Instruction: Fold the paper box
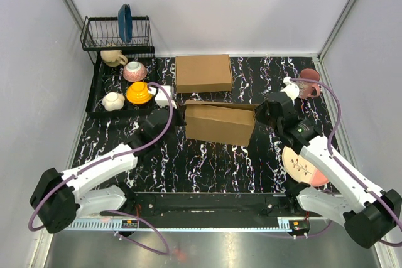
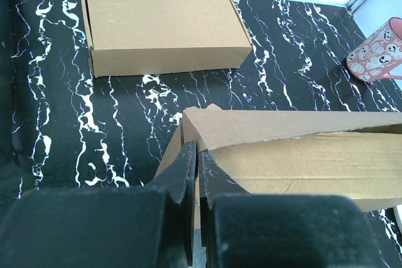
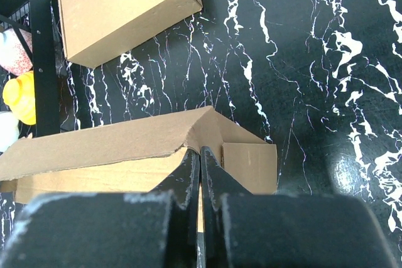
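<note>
The paper box [image 1: 220, 123] is a brown cardboard sheet partly formed into a shallow box in the middle of the black marbled table, with its top flap raised. My left gripper [image 1: 179, 117] is shut at its left end. In the left wrist view that gripper [image 2: 196, 152] pinches the end wall of the paper box [image 2: 301, 155], a strip of cardboard showing between the fingers. My right gripper [image 1: 260, 112] is shut at the right end. The right wrist view shows it [image 3: 201, 152] closed on the end wall of the paper box [image 3: 94, 145], next to a small side flap.
A second, neatly formed cardboard box [image 1: 203, 72] lies just behind. A black dish rack [image 1: 116, 32] with a blue plate, cups and an orange bowl [image 1: 138, 92] stands at the back left. A pink mug [image 1: 309, 83] sits back right, a cream and pink plate [image 1: 304, 166] under my right arm.
</note>
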Robot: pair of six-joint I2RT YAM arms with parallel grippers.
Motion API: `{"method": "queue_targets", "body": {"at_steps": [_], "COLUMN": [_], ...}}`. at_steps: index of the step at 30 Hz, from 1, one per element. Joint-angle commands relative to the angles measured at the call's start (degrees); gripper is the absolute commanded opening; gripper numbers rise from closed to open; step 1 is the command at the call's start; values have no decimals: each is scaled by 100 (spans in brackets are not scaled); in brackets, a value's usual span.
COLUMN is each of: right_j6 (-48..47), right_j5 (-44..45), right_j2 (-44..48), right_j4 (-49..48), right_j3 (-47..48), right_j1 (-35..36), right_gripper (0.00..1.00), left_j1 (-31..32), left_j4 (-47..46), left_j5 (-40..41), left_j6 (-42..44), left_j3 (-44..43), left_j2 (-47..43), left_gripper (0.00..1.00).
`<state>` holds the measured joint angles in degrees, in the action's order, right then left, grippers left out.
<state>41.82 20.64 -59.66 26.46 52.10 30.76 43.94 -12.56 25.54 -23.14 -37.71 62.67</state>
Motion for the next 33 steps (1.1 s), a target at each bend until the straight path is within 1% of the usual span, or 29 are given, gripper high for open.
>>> {"method": "queue_targets", "body": {"at_steps": [1,2,3,5,6,9,10,12,14,16,19,21,22,24,28,33], "right_j6": [-254,-210,-192,-139,-131,-130,-200,-288,-420,-517,-753,-868,-965,-992,-1009,-948], "right_j5": [71,132,142,229,247,317,317,309,309,317,274,326,344,309,186,300], "right_j2": [-547,-556,-495,-240,-144,129,139,130,165,287,315,70,-245,-449,-468,-345], "right_j4": [2038,2082,2091,2057,2048,2143,2188,2319,2381,2321,1829,1714,1731,1714,1380,1195], "right_j3": [-385,-341,-332,-236,-174,273,431,871,1283,1504,1760,2066,2198,2436,2235,1743], "right_j1": [53,61,61,61,61,53,61,53,61,53,61,61,53,61,53,61], "right_gripper": [0,0,4,16,25,38,43,47,48,48,47,46,46,45,45,45], "left_j1": [-35,-35,-44,-35,-44,-35,-35,-35,-44,-44,-35,-35,-35,-44,-35,-44], "left_j4": [728,737,746,755,763,834,834,834,834,834,834,834,834,851,939,1071], "left_j5": [346,355,373,382,399,443,452,487,504,522,549,557,566,584,663,847], "left_j6": [-42,-33,-24,19,28,64,72,64,64,55,46,37,37,28,116,353], "left_j3": [238,247,238,230,221,168,159,142,150,159,177,177,177,177,72,-174], "left_j2": [-97,-106,-124,-168,-194,-203,-212,-212,-203,-194,-177,-185,-185,-212,-238,-212], "left_gripper": [0,0,0,0,0,0,0,0,0,0,0,0,0,0,0,0]}}
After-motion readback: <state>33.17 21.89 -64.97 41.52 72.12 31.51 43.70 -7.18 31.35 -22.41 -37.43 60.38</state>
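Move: The left fingers are shut on the paper box's upper left corner, its middle about 14 cm to their right, 2 cm back and 6 cm below. The right fingers are shut on its upper right corner, the box's middle some 13 cm to their left, 2 cm back and 6 cm below. From the left hand, the flat carton lies about 23 cm ahead, 7 cm right and 13 cm down, and the yellow bowl 15 cm ahead, 18 cm left and 11 cm down. The right fingers open about halfway and let go of the box's upper right corner, the hand drawing back some 3.5 cm with a slight dip, then climbing to about 10 cm above its starting height while moving forward again, before sinking some 3 cm, still open, by the box's right end. The left hand keeps its pinch on the upper left corner, easing back a touch and then pulling that corner about 3 cm to the left, with a slight counter-clockwise turn. ##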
